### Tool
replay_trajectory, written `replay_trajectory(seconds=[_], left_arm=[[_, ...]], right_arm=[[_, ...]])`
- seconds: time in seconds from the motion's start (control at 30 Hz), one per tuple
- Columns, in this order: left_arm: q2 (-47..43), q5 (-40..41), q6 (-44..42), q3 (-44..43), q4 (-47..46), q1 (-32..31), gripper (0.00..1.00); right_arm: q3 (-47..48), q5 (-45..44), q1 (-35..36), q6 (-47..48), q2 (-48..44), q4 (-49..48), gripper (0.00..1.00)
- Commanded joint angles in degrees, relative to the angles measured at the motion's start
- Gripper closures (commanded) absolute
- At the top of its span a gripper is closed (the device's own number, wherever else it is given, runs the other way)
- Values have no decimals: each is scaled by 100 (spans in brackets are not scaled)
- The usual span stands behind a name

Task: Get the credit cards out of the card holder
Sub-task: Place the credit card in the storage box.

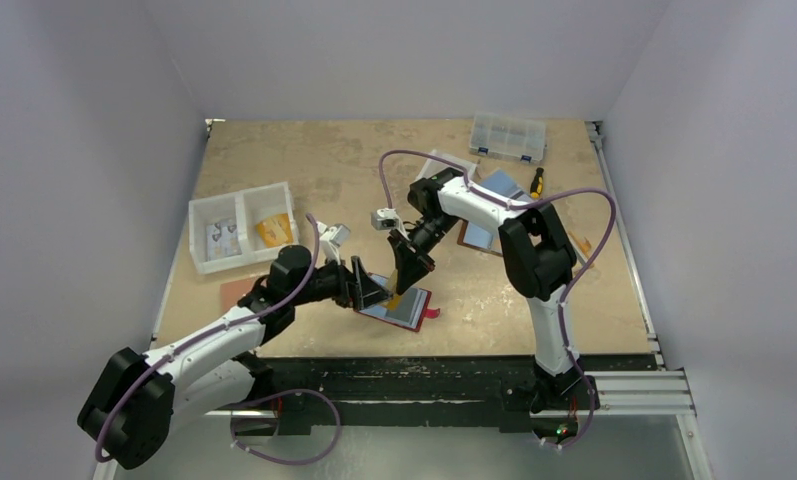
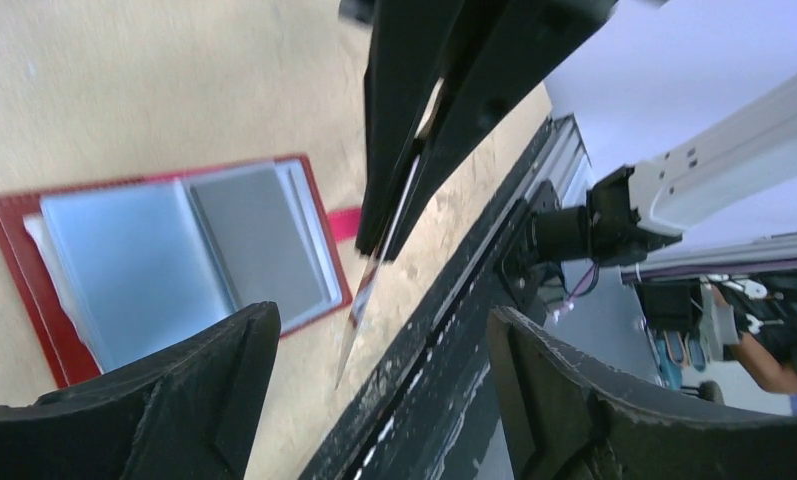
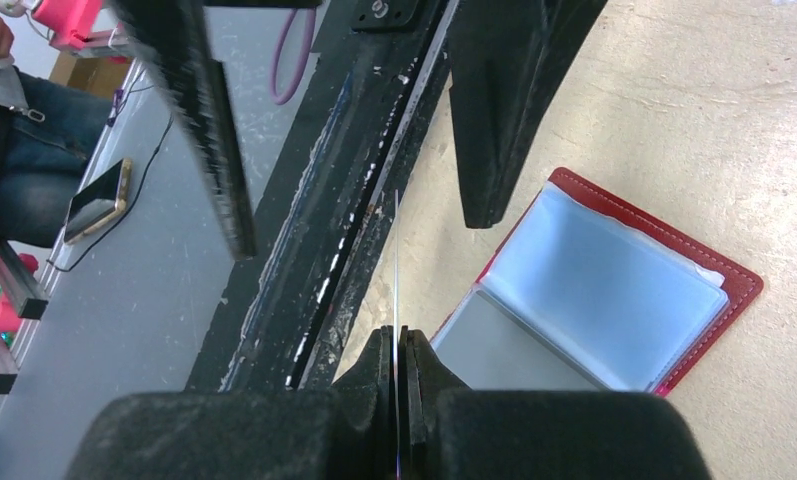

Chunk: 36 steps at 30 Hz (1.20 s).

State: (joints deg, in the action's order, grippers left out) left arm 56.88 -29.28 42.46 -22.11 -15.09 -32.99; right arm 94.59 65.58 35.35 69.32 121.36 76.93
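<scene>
The dark red card holder point(image 1: 411, 310) lies open on the table near the front edge, its clear sleeves point(image 2: 174, 260) facing up and its strap tab point(image 1: 433, 313) at the right. My right gripper point(image 3: 398, 335) is shut on a thin credit card point(image 3: 396, 250), seen edge-on and held upright just above the holder point(image 3: 594, 290). My left gripper point(image 2: 379, 315) is open, its two fingers point(image 2: 204, 400) spread on either side of that card point(image 2: 369, 290) without touching it. In the top view both grippers meet over the holder's left part, left gripper point(image 1: 369, 287) and right gripper point(image 1: 406, 283).
A white two-compartment bin point(image 1: 242, 226) with items stands at the left. A clear organiser box point(image 1: 508, 137) and a screwdriver point(image 1: 537, 181) lie at the back right. Flat holders point(image 1: 494, 185) lie under the right arm. The table's black front rail point(image 1: 424, 365) runs close in front of the holder.
</scene>
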Motion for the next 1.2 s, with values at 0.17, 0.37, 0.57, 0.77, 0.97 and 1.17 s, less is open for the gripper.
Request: replay_trajectory(seconds=[0.17, 0.37, 0.57, 0.77, 0.97, 1.17], left_arm=[[-116, -231, 78, 404, -610, 30, 35], [236, -209, -194, 229, -650, -22, 51], [663, -529, -373, 60, -942, -39, 95], [988, -795, -453, -134, -909, -40, 100], [580, -600, -1084, -430, 62, -32, 100], [558, -540, -1876, -1085, 1743, 144, 100]], right_arm=[[129, 262, 33, -92, -87, 102, 100], [113, 288, 41, -102, -87, 100, 100], [122, 304, 40, -136, -72, 88, 100], [175, 135, 28, -253, -126, 61, 75], [249, -297, -498, -318, -531, 20, 40], [-28, -666, -1270, -179, -1400, 0, 32]])
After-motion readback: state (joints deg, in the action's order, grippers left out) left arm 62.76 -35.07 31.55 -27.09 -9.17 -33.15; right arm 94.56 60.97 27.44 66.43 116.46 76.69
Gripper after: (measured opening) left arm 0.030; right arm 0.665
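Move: The gold credit card is gripped by the right fingers; its middle lies about 2 cm back, 2 cm to the left and 1 cm below the right hand. From the open left hand it is some 3 cm to the right, 1 cm back and 4 cm lower. The open red card holder lies on the table about 2 cm back, 2 cm right and 10 cm below the left hand. The card changes hands: held still by the right fingers, it is met by the open left hand, which sinks about 3 cm and draws back a little, then pinches its left end shut. The right fingers then open and withdraw some 6 cm to the right and forward, rising slightly, while the left hand lifts about 2 cm with the card and turns roughly 10 degrees clockwise. ##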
